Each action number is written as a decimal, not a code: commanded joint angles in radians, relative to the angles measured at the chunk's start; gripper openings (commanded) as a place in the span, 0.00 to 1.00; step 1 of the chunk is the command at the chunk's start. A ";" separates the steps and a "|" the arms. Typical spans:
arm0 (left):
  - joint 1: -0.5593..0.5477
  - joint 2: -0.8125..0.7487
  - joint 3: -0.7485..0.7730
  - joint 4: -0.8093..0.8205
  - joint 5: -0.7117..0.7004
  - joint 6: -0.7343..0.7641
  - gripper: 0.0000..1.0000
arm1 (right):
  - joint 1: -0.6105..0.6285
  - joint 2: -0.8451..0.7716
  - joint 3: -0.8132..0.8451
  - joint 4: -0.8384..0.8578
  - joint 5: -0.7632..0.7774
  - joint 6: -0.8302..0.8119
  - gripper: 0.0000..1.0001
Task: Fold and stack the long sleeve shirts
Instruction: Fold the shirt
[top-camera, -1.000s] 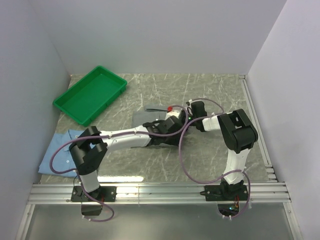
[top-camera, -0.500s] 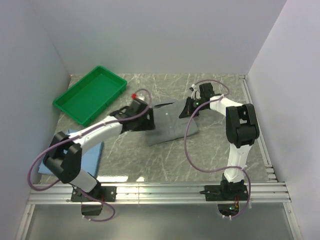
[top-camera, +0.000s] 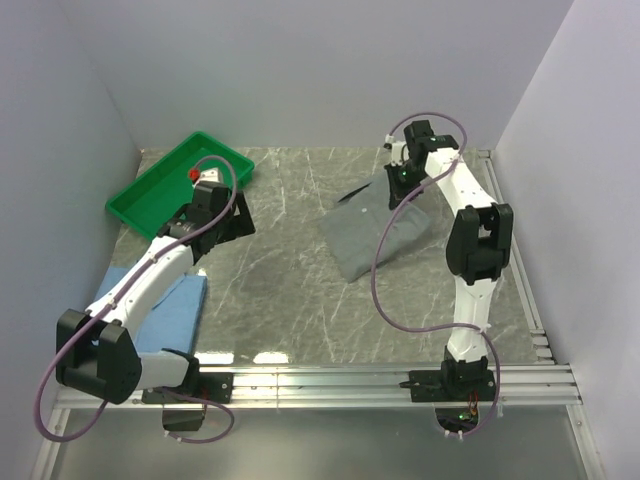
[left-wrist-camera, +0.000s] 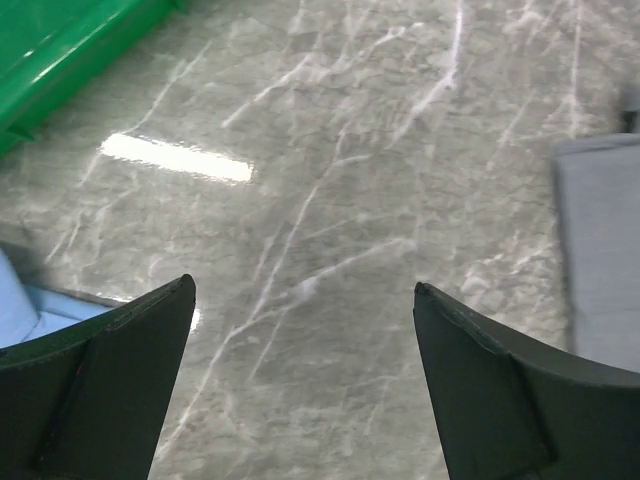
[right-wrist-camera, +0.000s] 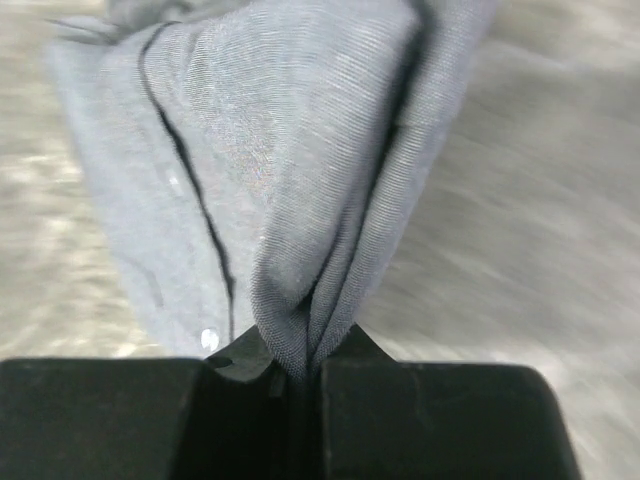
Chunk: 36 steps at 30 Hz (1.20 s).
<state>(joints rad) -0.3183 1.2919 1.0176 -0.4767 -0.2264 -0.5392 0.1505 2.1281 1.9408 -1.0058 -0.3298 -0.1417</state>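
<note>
The grey long sleeve shirt (top-camera: 375, 232) lies partly folded on the marble table right of centre, its far corner lifted. My right gripper (top-camera: 400, 178) is shut on that corner. In the right wrist view a bunched fold of the grey shirt (right-wrist-camera: 280, 180) is pinched in the right gripper (right-wrist-camera: 300, 368). The light blue shirt (top-camera: 160, 305) lies folded at the near left edge. My left gripper (top-camera: 222, 212) hangs open beside the tray, over bare table. In the left wrist view the left gripper (left-wrist-camera: 304, 285) holds nothing, with the blue shirt (left-wrist-camera: 30, 305) at lower left and the grey shirt (left-wrist-camera: 600, 250) at right.
A green plastic tray (top-camera: 180, 188) stands at the back left, its corner (left-wrist-camera: 60, 50) showing in the left wrist view. White walls close the table on the left, back and right. A metal rail (top-camera: 320, 385) runs along the near edge.
My left gripper has let go of the grey shirt, opened, and swung left toward the tray. My right gripper has pulled the grey shirt toward the far right, still shut on it.
</note>
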 joint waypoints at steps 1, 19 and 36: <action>-0.002 -0.040 -0.019 0.023 -0.076 0.035 0.96 | -0.029 -0.066 0.063 -0.114 0.299 -0.036 0.00; 0.002 -0.049 -0.033 0.036 -0.093 0.018 0.94 | 0.064 -0.225 -0.140 0.332 1.551 -0.263 0.00; 0.015 -0.080 -0.037 0.046 -0.082 0.015 0.94 | 0.395 0.256 -0.166 0.026 1.565 0.151 0.00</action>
<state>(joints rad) -0.3122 1.2427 0.9855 -0.4679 -0.3046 -0.5327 0.5007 2.4451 1.7508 -0.9585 1.2045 -0.0498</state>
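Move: The grey shirt is already pinched by its far edge in the right hand and hangs low, its middle about 4 cm to the left, 6 cm back and 8 cm below. The bare table it is taken to lies some 10 cm right, 8 cm back and 10 cm down; the rail at the table's right edge is about 23 cm right, level with the hand. From the left hand that bare patch lies roughly 48 cm right, 2 cm ahead and 15 cm below. The grey shirt, still pinched in the shut right fingers, is swung fast to the right and up, about 20 cm across and 17 cm high. Then the right hand reverses, coming 13 cm back left while dropping steeply towards the table and slightly back. Throughout, the wrist rolls nearly 90 degrees, so the fingers go from pointing down to pointing right. ##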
